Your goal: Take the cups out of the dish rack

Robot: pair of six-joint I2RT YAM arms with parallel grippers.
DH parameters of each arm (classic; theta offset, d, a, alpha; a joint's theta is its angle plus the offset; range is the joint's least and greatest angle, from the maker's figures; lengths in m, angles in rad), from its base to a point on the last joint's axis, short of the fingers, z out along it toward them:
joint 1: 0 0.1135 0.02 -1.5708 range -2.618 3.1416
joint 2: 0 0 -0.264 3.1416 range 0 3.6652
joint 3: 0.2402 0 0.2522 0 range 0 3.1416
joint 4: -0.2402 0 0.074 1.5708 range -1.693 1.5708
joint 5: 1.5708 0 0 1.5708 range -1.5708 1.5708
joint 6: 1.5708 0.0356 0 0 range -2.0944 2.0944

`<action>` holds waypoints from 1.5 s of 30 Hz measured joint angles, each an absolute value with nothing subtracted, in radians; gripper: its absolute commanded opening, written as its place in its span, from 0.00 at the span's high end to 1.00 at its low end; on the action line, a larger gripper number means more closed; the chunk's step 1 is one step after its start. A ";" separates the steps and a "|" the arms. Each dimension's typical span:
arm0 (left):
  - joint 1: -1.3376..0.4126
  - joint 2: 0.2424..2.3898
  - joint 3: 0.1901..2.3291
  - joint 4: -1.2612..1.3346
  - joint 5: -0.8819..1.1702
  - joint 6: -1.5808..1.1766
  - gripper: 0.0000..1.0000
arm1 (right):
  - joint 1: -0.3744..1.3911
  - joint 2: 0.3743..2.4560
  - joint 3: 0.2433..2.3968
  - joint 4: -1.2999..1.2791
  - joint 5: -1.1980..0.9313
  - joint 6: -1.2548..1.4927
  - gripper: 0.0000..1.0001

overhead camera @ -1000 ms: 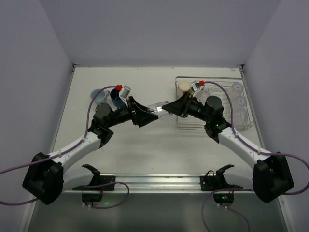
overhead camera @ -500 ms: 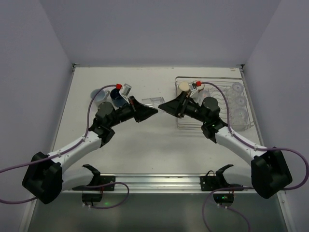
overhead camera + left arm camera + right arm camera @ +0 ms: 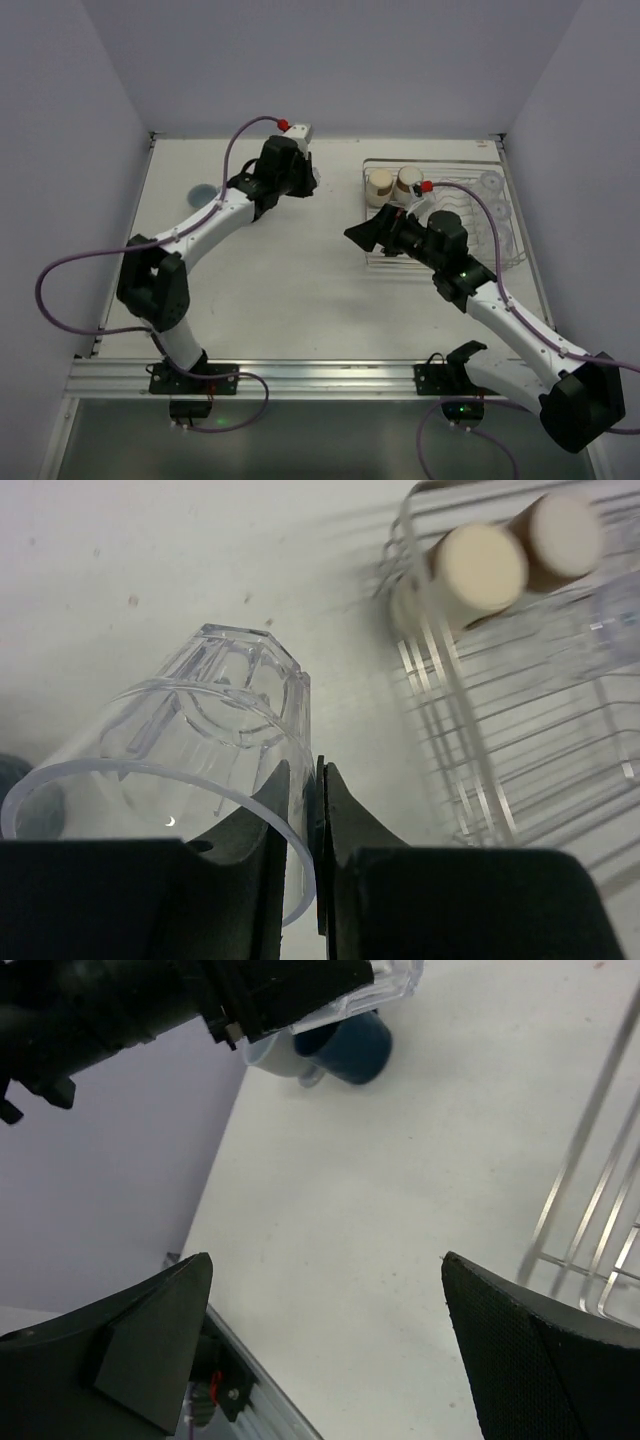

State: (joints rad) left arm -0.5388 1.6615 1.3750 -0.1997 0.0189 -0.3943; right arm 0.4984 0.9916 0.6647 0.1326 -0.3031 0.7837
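My left gripper (image 3: 305, 182) is shut on the wall of a clear glass tumbler (image 3: 200, 730), one finger inside the rim and one outside, and holds it tilted above the table's far middle. The tumbler also shows in the right wrist view (image 3: 388, 982). My right gripper (image 3: 358, 232) is wide open and empty, just left of the silver dish rack (image 3: 440, 262). Two brown cups with cream tops (image 3: 380, 183) lie at the rack's far left, and clear tumblers (image 3: 497, 212) sit along its right side. A dark navy mug (image 3: 350, 1045) and a light blue-grey mug (image 3: 203, 192) stand at the far left.
The left arm (image 3: 215, 215) stretches diagonally across the left half of the table. The rack's wire edge (image 3: 590, 1190) lies right of my right gripper (image 3: 325, 1260). Purple-grey walls close the table's back and sides.
Both grippers met on the tumbler mid-table. The right gripper has let go and drawn back to the rack. The left arm has carried the tumbler to the far middle.
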 measured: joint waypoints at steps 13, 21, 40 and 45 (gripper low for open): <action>-0.535 2.164 1.835 -0.707 -0.127 -0.189 1.00 | 0.498 0.901 0.665 -0.020 -0.175 0.652 0.01; -0.517 2.228 1.897 -0.772 -0.135 -0.149 0.70 | 0.498 0.901 0.662 -0.048 -0.155 0.623 0.01; -0.529 1.932 1.870 -0.731 -0.125 -0.170 0.07 | 0.496 0.965 0.740 -0.153 0.030 0.560 0.37; -0.563 1.489 1.618 -0.492 0.028 -0.221 0.05 | 0.449 1.079 0.826 -0.189 0.132 0.533 0.37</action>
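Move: The left hand holds the clear cup by its wall; its bare table spot lies about 4 cm ahead, 5 cm left and 18 cm below. The blue mug stands level with that spot, some 11 cm to its left, with the white cup another 11 cm left. From the open right hand, the rack's remaining clear cup is roughly 17 cm ahead, 17 cm right and 17 cm down; the left brown-banded cup is 21 cm ahead and 7 cm right, the right one 23 cm ahead and 14 cm right. Down about 15 cm, easing left, the left hand lowers the held clear cup beside the blue mug while its fingers tip steeper; they open wide, let go of its wall, then rise some 28 cm and draw back. The right hand drifts right, then swings right and forward over the rack towards its clear cup, rolling and turning clockwise, sinking slightly, its fingers part-closing on nothing. ##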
